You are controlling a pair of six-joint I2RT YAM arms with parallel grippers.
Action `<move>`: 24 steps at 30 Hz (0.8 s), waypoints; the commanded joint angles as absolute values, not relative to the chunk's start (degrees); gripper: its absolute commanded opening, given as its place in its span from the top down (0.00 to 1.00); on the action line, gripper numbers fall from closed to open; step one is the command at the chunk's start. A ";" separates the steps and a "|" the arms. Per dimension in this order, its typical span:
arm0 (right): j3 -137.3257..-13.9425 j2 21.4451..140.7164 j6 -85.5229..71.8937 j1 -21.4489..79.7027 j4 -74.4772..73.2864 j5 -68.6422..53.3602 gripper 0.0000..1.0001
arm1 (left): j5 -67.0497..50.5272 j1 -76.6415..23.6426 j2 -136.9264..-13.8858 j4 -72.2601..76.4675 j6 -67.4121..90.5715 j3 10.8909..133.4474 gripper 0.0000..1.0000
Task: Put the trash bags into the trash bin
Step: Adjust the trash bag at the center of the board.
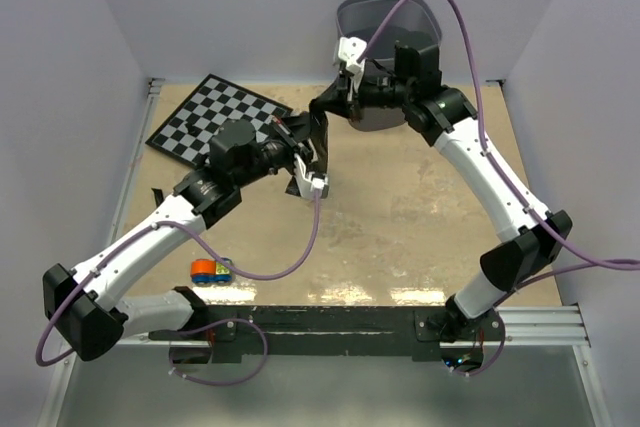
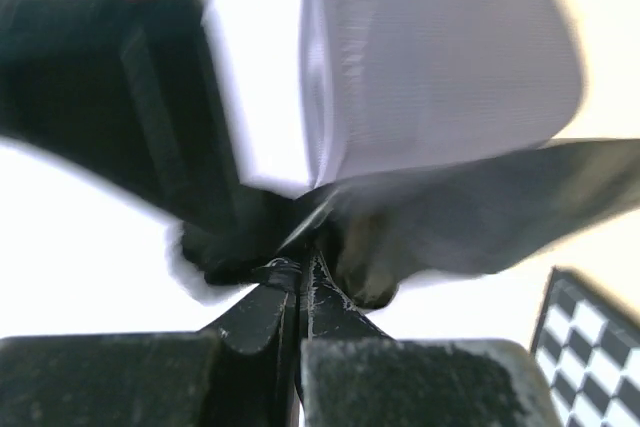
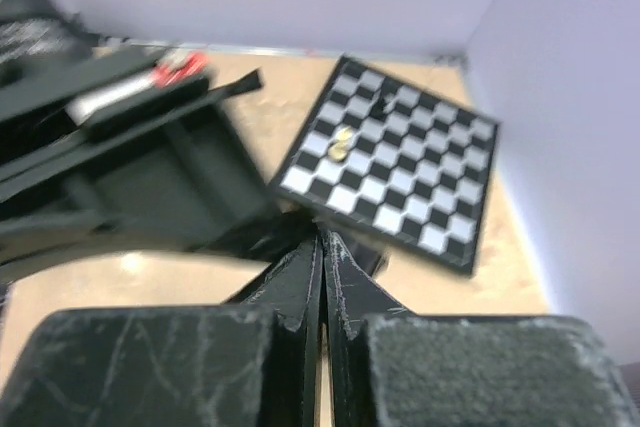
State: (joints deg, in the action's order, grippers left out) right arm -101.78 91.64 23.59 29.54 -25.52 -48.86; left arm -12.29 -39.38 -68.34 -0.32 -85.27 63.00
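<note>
A black trash bag (image 1: 320,129) hangs from my two grippers above the table's middle. My left gripper (image 1: 306,150) is shut on its upper part; in the left wrist view the shut jaws pinch the glossy trash bag (image 2: 470,217), which spreads to the right side of my left gripper (image 2: 301,269). My right gripper (image 1: 332,107) is shut on the bag's upper edge, and the right wrist view shows my right gripper (image 3: 322,239) with a black fold of the trash bag (image 3: 255,237) at its tips. The grey mesh trash bin (image 1: 392,19) stands just behind the right gripper and fills the top of the left wrist view as the trash bin (image 2: 440,67).
A chessboard (image 1: 215,117) lies at the back left, close to the left forearm, with a small yellow piece (image 3: 342,144) on the chessboard (image 3: 400,172). An orange and blue toy (image 1: 211,270) sits near the front left. White walls close in the table.
</note>
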 commanded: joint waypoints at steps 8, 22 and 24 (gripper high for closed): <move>-110.99 95.89 36.55 32.87 -32.33 -47.20 1.00 | -14.95 -38.33 -79.53 10.19 -85.69 71.02 1.00; -102.22 91.67 34.46 32.43 -26.20 -30.41 1.00 | -11.08 -34.28 -78.57 -2.46 -79.89 75.93 1.00; -102.39 91.41 34.80 32.43 -26.36 -31.73 1.00 | -9.33 -34.28 -80.15 -2.46 -80.33 76.90 1.00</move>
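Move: The trash bag is already pinched near its mouth by both closed grippers, almost tip to tip. It hangs nearly straight down, with its middle roughly 14 cm below either hand. From the left gripper the trash bin stands about 23 cm ahead, 18 cm right and 20 cm lower. The chessboard lies flat on the table about 18 cm ahead of the right gripper, 27 cm to its left and 38 cm below. Keep both grippers shut on the bag's mouth and sweep them forward together towards the trash bin. Take the left about 6 cm, swinging a little right on the way and then back. Push the right out about 7 cm, then ease it back about 2, its fingertips dipping and swinging forward some 10 degrees. Let both sink slightly. ##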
